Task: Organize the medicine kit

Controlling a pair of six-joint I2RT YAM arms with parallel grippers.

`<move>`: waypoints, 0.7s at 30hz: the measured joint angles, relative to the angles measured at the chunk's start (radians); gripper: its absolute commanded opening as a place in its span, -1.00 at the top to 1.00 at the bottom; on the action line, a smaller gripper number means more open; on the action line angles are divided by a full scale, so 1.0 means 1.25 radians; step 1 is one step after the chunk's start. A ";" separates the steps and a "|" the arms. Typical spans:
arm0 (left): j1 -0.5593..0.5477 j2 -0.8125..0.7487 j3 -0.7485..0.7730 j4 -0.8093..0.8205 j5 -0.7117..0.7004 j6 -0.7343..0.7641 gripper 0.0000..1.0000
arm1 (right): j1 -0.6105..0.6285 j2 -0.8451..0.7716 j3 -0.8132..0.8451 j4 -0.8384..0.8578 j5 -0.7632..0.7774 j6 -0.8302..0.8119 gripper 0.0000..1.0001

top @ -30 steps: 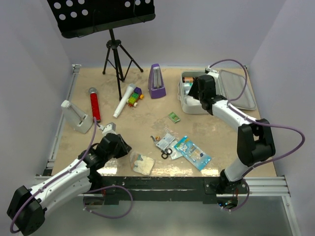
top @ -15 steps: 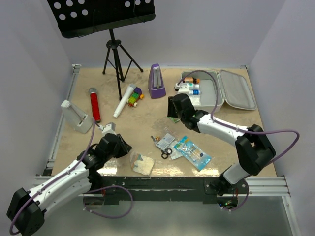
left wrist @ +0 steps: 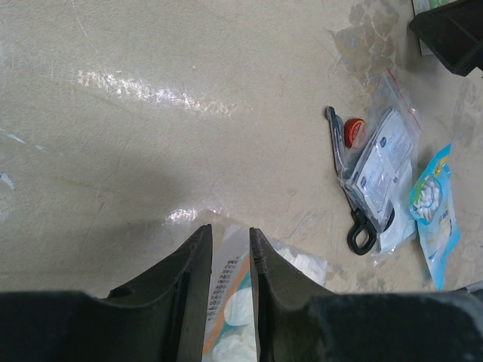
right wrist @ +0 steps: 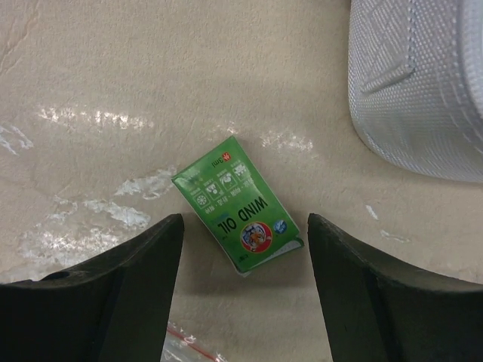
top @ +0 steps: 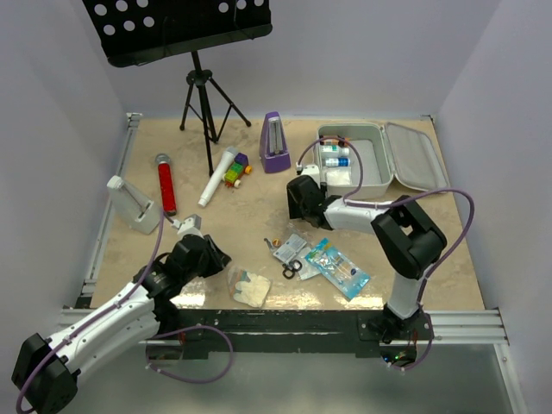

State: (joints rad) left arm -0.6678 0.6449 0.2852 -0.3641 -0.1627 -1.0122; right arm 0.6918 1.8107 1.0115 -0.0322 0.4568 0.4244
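Note:
The medicine kit (top: 417,157) lies open at the back right, with small bottles (top: 335,155) in its tray; its white corner (right wrist: 415,90) shows in the right wrist view. My right gripper (top: 302,201) hovers just left of the kit, open. A green "WIND OIL" box (right wrist: 238,215) lies flat on the table between and below its fingers (right wrist: 244,220). My left gripper (top: 214,257) sits at the front left. Its jaws stand a narrow gap apart (left wrist: 230,231) over the corner of a clear bag of cotton pads (top: 250,286); whether they press the bag is unclear.
Scissors and clear packets (top: 291,255) and a blue packet (top: 338,268) lie at the front centre. A purple metronome (top: 275,144), a music stand tripod (top: 200,95), a red microphone (top: 165,183), a multicoloured toy (top: 218,175) and a white holder (top: 134,205) stand further back and left.
My right arm swung from the kit leftward and down over the green box, and its jaws widened. The left arm and the bag stayed almost still.

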 measured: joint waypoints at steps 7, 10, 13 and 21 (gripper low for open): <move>0.000 -0.003 0.000 -0.009 -0.001 0.000 0.38 | 0.000 0.042 0.036 0.002 0.000 0.000 -0.29; 0.000 -0.002 -0.001 -0.009 0.000 0.000 0.38 | 0.000 0.043 0.037 0.002 -0.005 0.000 -0.11; 0.000 -0.001 -0.001 -0.009 0.000 0.000 0.39 | 0.000 0.043 0.037 0.002 -0.009 0.001 0.15; 0.000 0.001 -0.002 -0.009 0.000 0.000 0.38 | 0.000 0.012 0.034 -0.011 -0.024 0.004 0.33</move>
State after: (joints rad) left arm -0.6678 0.6456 0.2829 -0.3748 -0.1631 -1.0119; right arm 0.6918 1.8252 1.0538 -0.0456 0.4263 0.4297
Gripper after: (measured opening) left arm 0.308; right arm 0.390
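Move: The green box lies almost between the right hand's open fingers, about 1 cm farther out, 1 cm to the left and 1 cm below. From that hand, the grey case's middle is some 13 cm ahead, 12 cm to the right and 2 cm up; the card bag is about 13 cm back and 3 cm left. From the idle left hand, the green box is roughly 18 cm ahead, 18 cm to the right and 4 cm below. The right hand eases about 1 cm left and forward, pinches the green box, then rises roughly 1 cm. ##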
